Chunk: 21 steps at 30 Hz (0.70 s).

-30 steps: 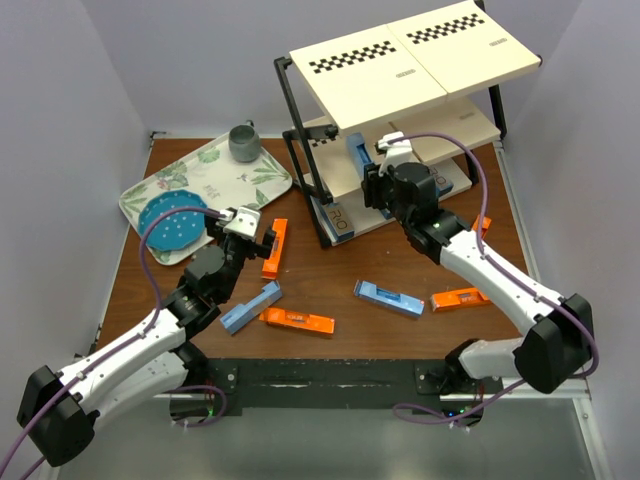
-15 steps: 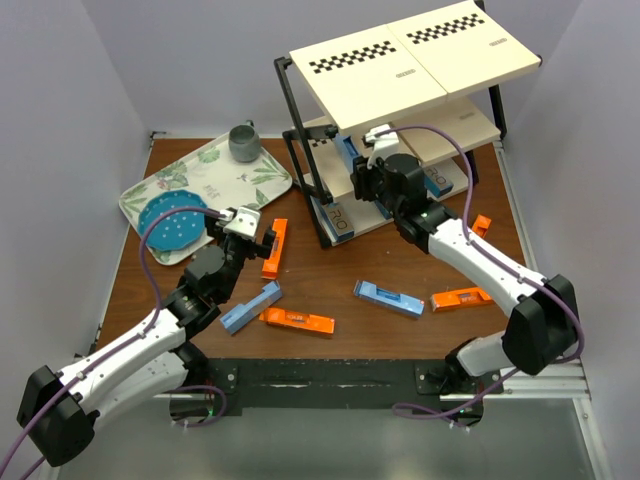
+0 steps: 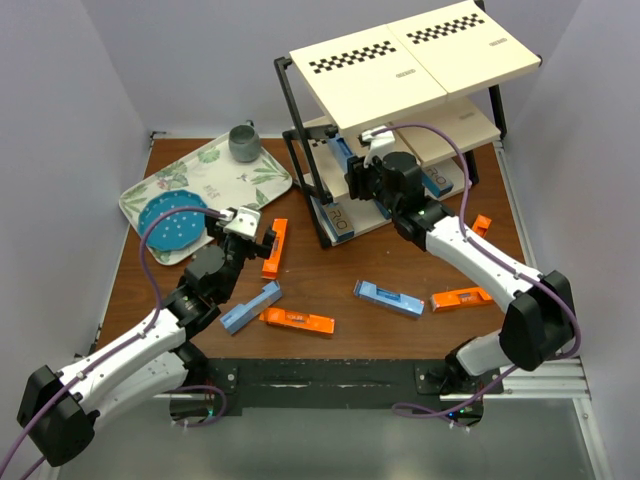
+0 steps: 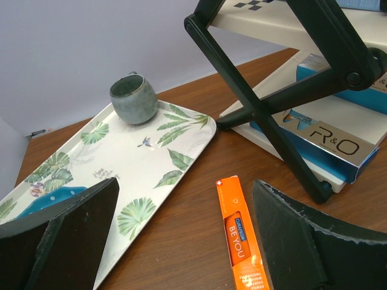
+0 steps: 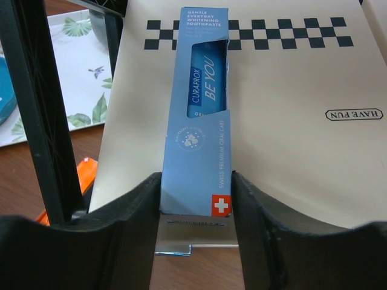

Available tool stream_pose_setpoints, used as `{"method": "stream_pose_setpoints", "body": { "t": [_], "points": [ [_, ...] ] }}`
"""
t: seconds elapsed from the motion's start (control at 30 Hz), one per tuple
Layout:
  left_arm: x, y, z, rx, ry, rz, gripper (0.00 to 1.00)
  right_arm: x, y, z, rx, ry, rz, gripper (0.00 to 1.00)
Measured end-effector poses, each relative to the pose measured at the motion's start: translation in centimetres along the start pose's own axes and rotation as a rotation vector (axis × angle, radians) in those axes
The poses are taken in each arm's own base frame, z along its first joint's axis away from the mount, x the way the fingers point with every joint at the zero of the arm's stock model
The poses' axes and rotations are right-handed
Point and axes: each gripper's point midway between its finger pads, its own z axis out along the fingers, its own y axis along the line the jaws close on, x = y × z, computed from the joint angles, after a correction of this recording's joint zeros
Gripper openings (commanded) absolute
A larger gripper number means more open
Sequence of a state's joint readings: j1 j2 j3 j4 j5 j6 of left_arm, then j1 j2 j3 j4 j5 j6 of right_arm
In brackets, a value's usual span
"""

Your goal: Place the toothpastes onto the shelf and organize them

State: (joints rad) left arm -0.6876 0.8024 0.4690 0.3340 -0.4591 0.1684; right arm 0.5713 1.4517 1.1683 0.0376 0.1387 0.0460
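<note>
My right gripper (image 3: 356, 172) (image 5: 196, 181) reaches into the shelf (image 3: 400, 70) at its middle tier. Its fingers (image 5: 145, 199) press both sides of a blue toothpaste (image 5: 199, 115) (image 3: 345, 155), which lies lengthwise on the slanted cream board (image 5: 290, 72). A silver carton (image 3: 340, 215) (image 4: 329, 142) sits on the lowest tier. My left gripper (image 3: 252, 228) (image 4: 184, 184) is held open well above the table, with an orange toothpaste (image 4: 242, 241) (image 3: 275, 247) just inside its right finger. More cartons lie on the table: blue (image 3: 251, 306), orange (image 3: 297, 320), blue (image 3: 388, 297), orange (image 3: 460, 298).
A leaf-patterned tray (image 3: 215, 175) (image 4: 139, 157) at the back left holds a grey cup (image 3: 243, 142) (image 4: 133, 98) and a blue plate (image 3: 170, 222). The shelf's black crossed legs (image 4: 272, 109) stand close to my left gripper's right side. Another orange carton (image 3: 482, 224) lies by the shelf's right foot.
My right gripper has moved slightly left into the shelf's middle tier, bringing the blue toothpaste onto the board. The left arm has not moved.
</note>
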Motion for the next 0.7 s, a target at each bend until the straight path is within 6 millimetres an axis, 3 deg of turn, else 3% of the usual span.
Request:
{"method": "stream_pose_setpoints", "body": {
  "t": [0.27,0.5,0.57,0.7],
  "points": [
    [0.2,-0.3,0.1,0.012,0.004,0.003,0.97,-0.4,-0.2,-2.0,0.0,0.006,0.01,0.82],
    [1.5,-1.5,-0.1,0.069,0.052,-0.005,0.98,-2.7,-0.8,-7.1,-0.004,-0.061,0.026,0.88],
    [2.4,-2.1,-0.2,0.097,0.092,-0.015,0.98,-2.4,-1.0,-8.5,-0.005,-0.058,0.027,0.9],
    [4.2,-3.3,-0.7,0.149,0.185,-0.046,0.98,0.1,-1.2,-10.4,-0.009,-0.008,0.026,0.93]
  ]
}}
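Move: My right fingers are still around the near end of the blue toothpaste on the middle shelf; its middle is about 6 cm ahead, 3 cm left and 1 cm below. A silver-topped toothpaste lies on the bottom shelf, some 6 cm ahead, 3 cm left and 20 cm down. From my left hand, the upper orange toothpaste is about 7 cm ahead, 4 cm right and 21 cm below; the left blue toothpaste lies 10 cm back, 2 cm left, equally low. I open my right fingers from about half to nearly full, let go of the blue toothpaste and draw back about 9 cm and 5 cm to the right, away from the shelf, rising some 4 cm before sinking a little. Meanwhile my open left hand drops about 5 cm, drifts 2 cm right towards the upper orange toothpaste and tips some 10 degrees downward. ##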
